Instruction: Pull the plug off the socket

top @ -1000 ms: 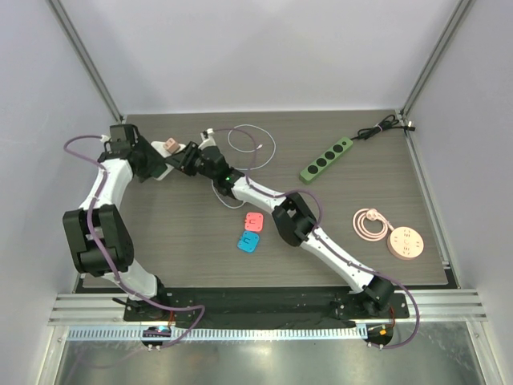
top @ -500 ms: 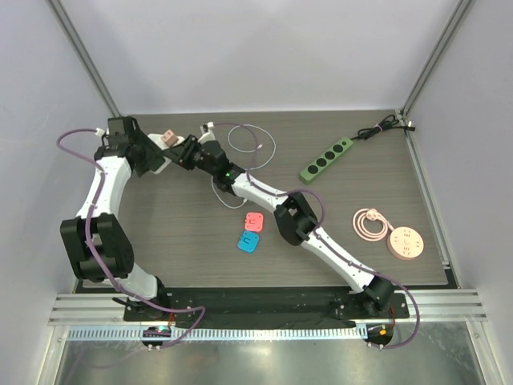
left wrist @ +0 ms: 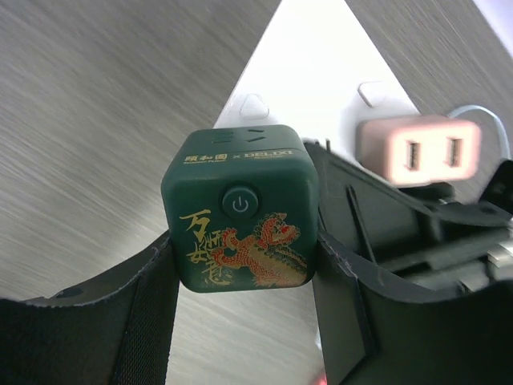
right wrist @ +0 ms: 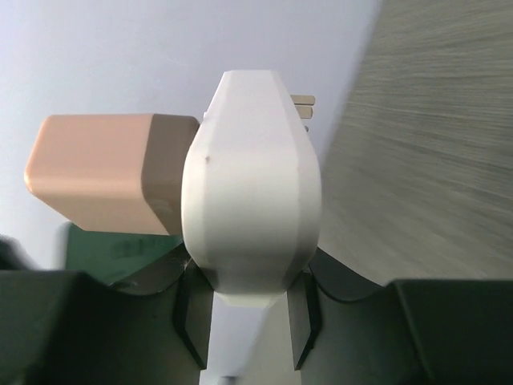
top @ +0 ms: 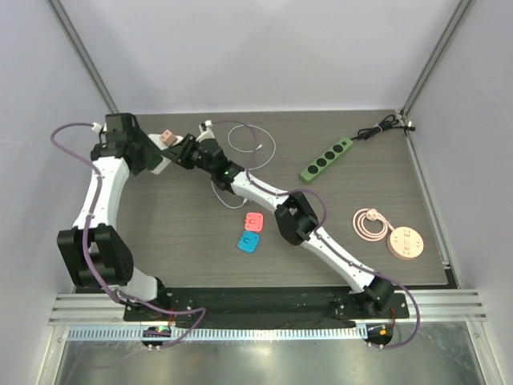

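My left gripper [left wrist: 244, 257] is shut on the socket [left wrist: 236, 208], a dark green cube with a gold and red dragon and a round power button. My right gripper [right wrist: 250, 313] is shut on the plug [right wrist: 250, 192], a white faceted body whose metal prongs [right wrist: 303, 101] show at its far end. A pink USB adapter [right wrist: 96, 172] sits beside the plug and above the green socket [right wrist: 104, 250]. From above, the left gripper [top: 151, 156] and the right gripper [top: 181, 152] meet at the back left, the pink adapter [top: 167, 136] between them. Whether the prongs sit in the socket, I cannot tell.
A thin white cable [top: 250, 144] loops behind the right gripper. A green power strip [top: 326, 159] lies at the back right. A pink round extension socket [top: 405, 242] with its coiled cord [top: 368, 222] sits at the right. A pink tile [top: 254, 221] and a blue tile [top: 248, 242] lie mid-table.
Both grippers have risen together a little with the socket and the plug still gripped. The left arm's elbow has swung leftward.
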`<state>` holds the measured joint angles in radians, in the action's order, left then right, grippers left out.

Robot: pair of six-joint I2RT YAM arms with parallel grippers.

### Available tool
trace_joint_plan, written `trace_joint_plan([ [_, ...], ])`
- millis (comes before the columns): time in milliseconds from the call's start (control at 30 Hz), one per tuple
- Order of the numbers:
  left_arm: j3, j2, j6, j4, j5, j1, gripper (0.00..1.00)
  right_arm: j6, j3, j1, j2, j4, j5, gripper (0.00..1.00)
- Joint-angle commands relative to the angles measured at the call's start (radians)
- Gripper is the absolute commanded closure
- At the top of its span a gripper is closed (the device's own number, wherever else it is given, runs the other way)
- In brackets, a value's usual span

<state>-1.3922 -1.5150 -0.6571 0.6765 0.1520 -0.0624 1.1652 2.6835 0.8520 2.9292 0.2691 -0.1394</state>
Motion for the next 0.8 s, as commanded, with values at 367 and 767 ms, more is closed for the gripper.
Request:
trace_joint_plan([
  [367,0.159,0.285,-0.006,-0.046,-0.276,-0.082,1.00,-0.113,-0.080,-0.025,0.082,-0.274,0.034,0.99],
  [767,0.521,0.314,-0.113,-0.177,-0.663,0.169,1.00,-0.125,-0.094,-0.024,0.071,-0.215,0.008,0.99],
])
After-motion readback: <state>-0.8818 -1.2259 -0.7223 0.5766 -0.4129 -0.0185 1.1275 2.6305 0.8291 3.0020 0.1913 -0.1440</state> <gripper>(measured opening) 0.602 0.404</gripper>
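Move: The left hand grips the green plug, still at the white socket, whose middle is about 3 cm right, 1 cm ahead and 3 cm below. The pink plug on it sits roughly 4 cm right, 4 cm ahead and 3 cm lower; the red plate lies on the table some 24 cm right, 16 cm back and 18 cm down. From the right hand holding the socket, the green plug is about 5 cm left, 1 cm back and 2 cm up. Left hand pulls green plug up-back off socket, then sweeps right, back and down; right hand sinks 10 cm. ##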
